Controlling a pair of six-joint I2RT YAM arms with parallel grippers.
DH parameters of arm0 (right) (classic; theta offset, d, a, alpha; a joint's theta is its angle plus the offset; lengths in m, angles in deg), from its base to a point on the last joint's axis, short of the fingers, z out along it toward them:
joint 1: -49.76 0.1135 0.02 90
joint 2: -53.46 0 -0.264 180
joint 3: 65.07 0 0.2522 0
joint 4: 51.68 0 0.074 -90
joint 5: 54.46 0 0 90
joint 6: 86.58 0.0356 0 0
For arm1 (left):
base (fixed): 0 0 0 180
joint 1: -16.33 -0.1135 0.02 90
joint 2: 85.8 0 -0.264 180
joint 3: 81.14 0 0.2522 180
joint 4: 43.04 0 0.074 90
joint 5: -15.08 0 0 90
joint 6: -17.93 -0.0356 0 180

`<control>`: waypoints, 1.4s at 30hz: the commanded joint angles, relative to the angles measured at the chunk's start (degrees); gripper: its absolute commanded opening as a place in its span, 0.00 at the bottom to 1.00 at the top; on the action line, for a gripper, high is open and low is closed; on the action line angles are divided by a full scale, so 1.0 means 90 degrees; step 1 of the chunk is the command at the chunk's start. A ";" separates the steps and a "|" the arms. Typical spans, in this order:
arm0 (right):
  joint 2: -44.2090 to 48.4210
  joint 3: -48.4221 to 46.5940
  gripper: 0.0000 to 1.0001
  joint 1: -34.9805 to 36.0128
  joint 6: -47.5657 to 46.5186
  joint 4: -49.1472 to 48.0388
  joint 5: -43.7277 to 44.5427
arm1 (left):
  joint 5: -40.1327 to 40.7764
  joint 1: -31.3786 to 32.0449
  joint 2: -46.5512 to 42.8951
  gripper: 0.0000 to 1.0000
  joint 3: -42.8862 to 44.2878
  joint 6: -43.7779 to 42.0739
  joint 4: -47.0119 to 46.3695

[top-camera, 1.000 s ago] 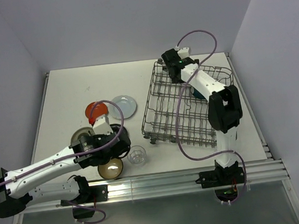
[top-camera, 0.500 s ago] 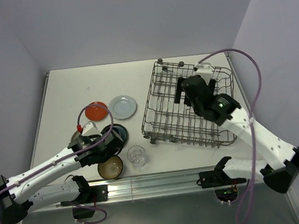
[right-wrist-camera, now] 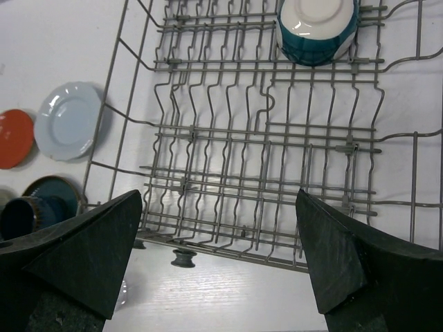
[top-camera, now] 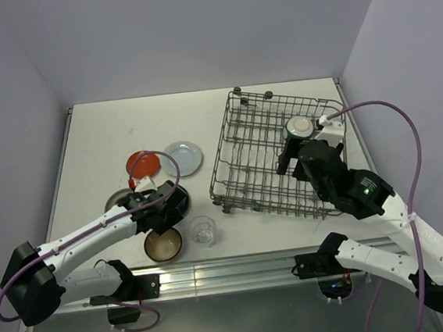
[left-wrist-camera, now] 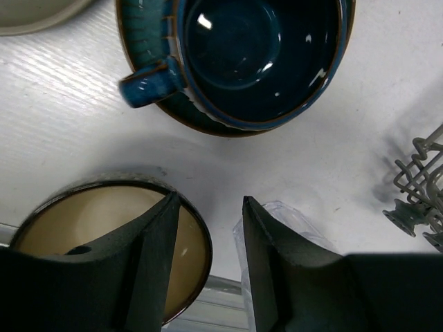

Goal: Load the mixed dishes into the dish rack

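Note:
The dish rack (top-camera: 257,166), a grey wire basket, stands at the right. A cream and teal bowl (top-camera: 299,126) lies upside down in its far part, also shown in the right wrist view (right-wrist-camera: 317,28). My right gripper (right-wrist-camera: 219,197) hangs wide open and empty above the rack's middle. My left gripper (top-camera: 169,209) hovers part open at the brown bowl's rim, near the dark teal plate (left-wrist-camera: 152,31), which carries a dark blue cup (left-wrist-camera: 256,55). Nothing lies between its fingers (left-wrist-camera: 156,263). The brown bowl (left-wrist-camera: 83,221) sits to their left and the clear glass cup (left-wrist-camera: 297,218) to their right.
A red-orange plate (top-camera: 142,163), a pale blue plate (top-camera: 183,157) and a grey-beige plate (top-camera: 117,198) lie left of the rack. The brown bowl (top-camera: 163,244) and glass cup (top-camera: 203,230) stand near the table's front rail (top-camera: 239,268). Walls close in the table on three sides.
My right arm has drawn back from the rack's far end to its middle, and the cream and teal bowl now lies in the rack. My left gripper shifted toward the brown bowl and narrowed slightly.

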 commanded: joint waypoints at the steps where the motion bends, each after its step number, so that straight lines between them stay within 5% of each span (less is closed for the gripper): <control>1: 0.0303 0.0044 0.99 0.0028 0.0179 0.0101 0.0122 | -0.0372 -0.0024 0.0198 0.48 -0.0180 -0.0196 -0.0359; 24: 0.0850 -0.0015 0.98 0.0038 0.0287 0.0305 0.0044 | -0.0498 -0.0024 0.0062 0.45 -0.0688 -0.0050 -0.0476; 30: 0.0957 -0.0112 0.98 0.0038 0.0316 0.0442 -0.0025 | -0.0577 -0.0024 0.0140 0.34 -0.0913 -0.0108 -0.0692; 33: 0.1036 -0.0151 0.98 0.0038 0.0316 0.0443 -0.0093 | -0.0548 -0.0024 -0.0054 0.19 -0.0962 -0.0099 -0.0604; 35: 0.1055 -0.0151 0.98 0.0038 0.0316 0.0462 -0.0093 | -0.0460 -0.0014 -0.0347 0.00 -0.0942 -0.0060 -0.0351; 42: 0.0987 -0.0093 0.98 0.0038 0.0248 0.0385 -0.0434 | -0.0313 -0.0014 -0.1460 0.00 -0.0397 0.0029 0.0831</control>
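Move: The tan bowl's middle lies about 4 cm to the left hand's left, 3 cm back and 5 cm below, its right-hand rim roughly under the half-open fingers. From that hand the glass stands some 9 cm right and 1 cm ahead, the blue cup on its saucer about 12 cm straight ahead, and the olive cup on its saucer 11 cm ahead and 13 cm left. From the right hand the bowl is roughly 45 cm left, 10 cm back and 24 cm below. The left fingers shut on the bowl's right-hand rim and pinch it, one inside and one outside, after sinking about 4 cm with a small rise midway and edging back 2 to 3 cm. Closing, the hand turns upward, rising some 3 cm with the rim and easing back and left. Meanwhile the right hand, open and empty, drifts back about 3 cm and slightly right. ##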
